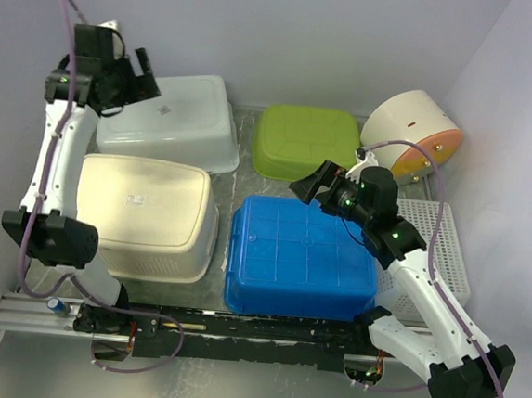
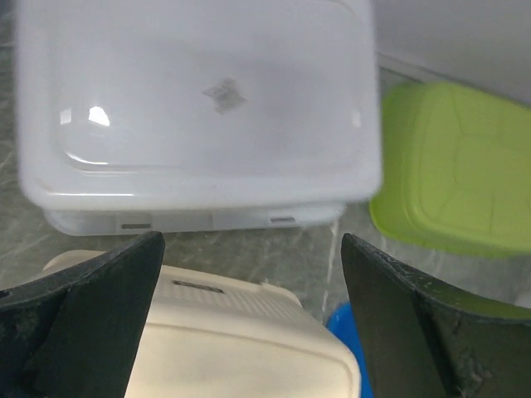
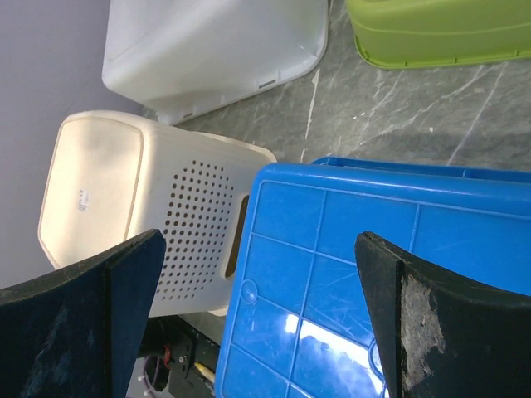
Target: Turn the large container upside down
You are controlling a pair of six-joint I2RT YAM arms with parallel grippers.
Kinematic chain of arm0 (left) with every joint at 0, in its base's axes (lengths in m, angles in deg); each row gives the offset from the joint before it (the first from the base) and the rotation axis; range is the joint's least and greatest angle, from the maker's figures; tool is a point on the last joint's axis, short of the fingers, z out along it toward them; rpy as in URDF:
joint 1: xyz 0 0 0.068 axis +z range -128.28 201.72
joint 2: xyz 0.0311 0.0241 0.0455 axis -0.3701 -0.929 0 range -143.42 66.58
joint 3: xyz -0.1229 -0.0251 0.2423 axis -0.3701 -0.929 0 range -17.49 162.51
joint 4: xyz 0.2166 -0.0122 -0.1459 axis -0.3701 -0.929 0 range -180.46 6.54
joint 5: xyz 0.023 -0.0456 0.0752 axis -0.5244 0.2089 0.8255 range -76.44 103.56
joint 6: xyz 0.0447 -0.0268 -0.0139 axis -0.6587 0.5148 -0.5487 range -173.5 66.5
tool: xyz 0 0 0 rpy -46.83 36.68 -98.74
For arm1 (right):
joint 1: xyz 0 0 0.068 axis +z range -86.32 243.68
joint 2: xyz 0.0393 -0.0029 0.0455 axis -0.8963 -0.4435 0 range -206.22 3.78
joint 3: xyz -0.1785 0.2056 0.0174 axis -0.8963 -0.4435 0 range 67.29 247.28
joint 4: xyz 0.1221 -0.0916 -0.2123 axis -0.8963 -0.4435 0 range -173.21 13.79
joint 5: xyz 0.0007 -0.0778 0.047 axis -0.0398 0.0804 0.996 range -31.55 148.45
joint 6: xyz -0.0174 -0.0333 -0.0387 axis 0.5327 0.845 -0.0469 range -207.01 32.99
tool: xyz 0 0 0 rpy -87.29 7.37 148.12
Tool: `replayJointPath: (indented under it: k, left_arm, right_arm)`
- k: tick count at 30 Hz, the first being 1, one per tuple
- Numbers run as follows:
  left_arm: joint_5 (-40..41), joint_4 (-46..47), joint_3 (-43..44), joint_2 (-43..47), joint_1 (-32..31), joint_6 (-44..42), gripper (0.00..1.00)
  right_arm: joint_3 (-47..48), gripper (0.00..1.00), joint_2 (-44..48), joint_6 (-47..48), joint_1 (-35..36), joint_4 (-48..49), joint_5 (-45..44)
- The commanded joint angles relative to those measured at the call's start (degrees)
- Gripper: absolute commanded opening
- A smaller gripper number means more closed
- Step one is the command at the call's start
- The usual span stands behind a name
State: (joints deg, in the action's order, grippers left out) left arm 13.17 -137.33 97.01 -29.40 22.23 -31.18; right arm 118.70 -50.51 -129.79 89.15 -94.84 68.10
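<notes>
Several containers lie bottom up on the grey table. A clear white tub (image 1: 175, 117) is at the back left, a cream perforated basket (image 1: 144, 207) at the front left, a blue bin (image 1: 298, 253) in the middle and a green tub (image 1: 304, 142) behind it. My left gripper (image 1: 144, 75) is open and empty, raised over the white tub's (image 2: 199, 99) back left corner; its view shows the basket (image 2: 232, 340) below. My right gripper (image 1: 312, 183) is open and empty above the blue bin's (image 3: 373, 249) far edge.
A round white and orange container (image 1: 412, 128) lies tilted at the back right. A white perforated tray (image 1: 443, 252) lies along the right wall. White walls close in the left, back and right. The arm rail (image 1: 236, 327) runs along the near edge.
</notes>
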Motion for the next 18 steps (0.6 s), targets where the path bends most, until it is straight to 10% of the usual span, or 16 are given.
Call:
replayJointPath:
  k: [1, 9, 18]
  left_arm:
    - [4.2, 4.5, -6.1, 8.0, -10.6, -6.5, 0.99]
    - [7.4, 13.7, -32.6, 25.7, -26.5, -8.9, 0.99]
    - [4.5, 13.3, -49.3, 42.4, -27.5, -6.9, 0.99]
  right_arm:
    - [2.3, 1.0, -1.8, 3.4, -0.2, -1.3, -2.1]
    - [15.3, 1.0, -10.7, 12.1, -0.2, -16.4, -29.2]
    - [20.9, 1.0, -16.2, 15.9, -0.3, -20.6, -39.5]
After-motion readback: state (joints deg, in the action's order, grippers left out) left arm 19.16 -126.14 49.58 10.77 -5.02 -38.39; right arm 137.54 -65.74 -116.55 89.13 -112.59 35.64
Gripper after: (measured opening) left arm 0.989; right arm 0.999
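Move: The white container, already bottom up, has its middle about 12 cm ahead of the open left hand, nearly in line with it and some 26 cm below. The cream container lies about 23 cm back and 2 cm right of that hand, equally low. From the right hand, the white container is roughly 29 cm ahead and 41 cm left. The blue container is about 12 cm back and 1 cm right of the right hand, and the green one some 24 cm ahead and 1 cm right. Drawing away from the upturned white container, the empty left hand sweeps right and back, about 18 cm back in all, sinking late to hover over the cream container's right half while turning clockwise. The right hand eases about 10 cm right and forward above the blue container, rolling left side down and turning clockwise. Both grippers stay wide open. ##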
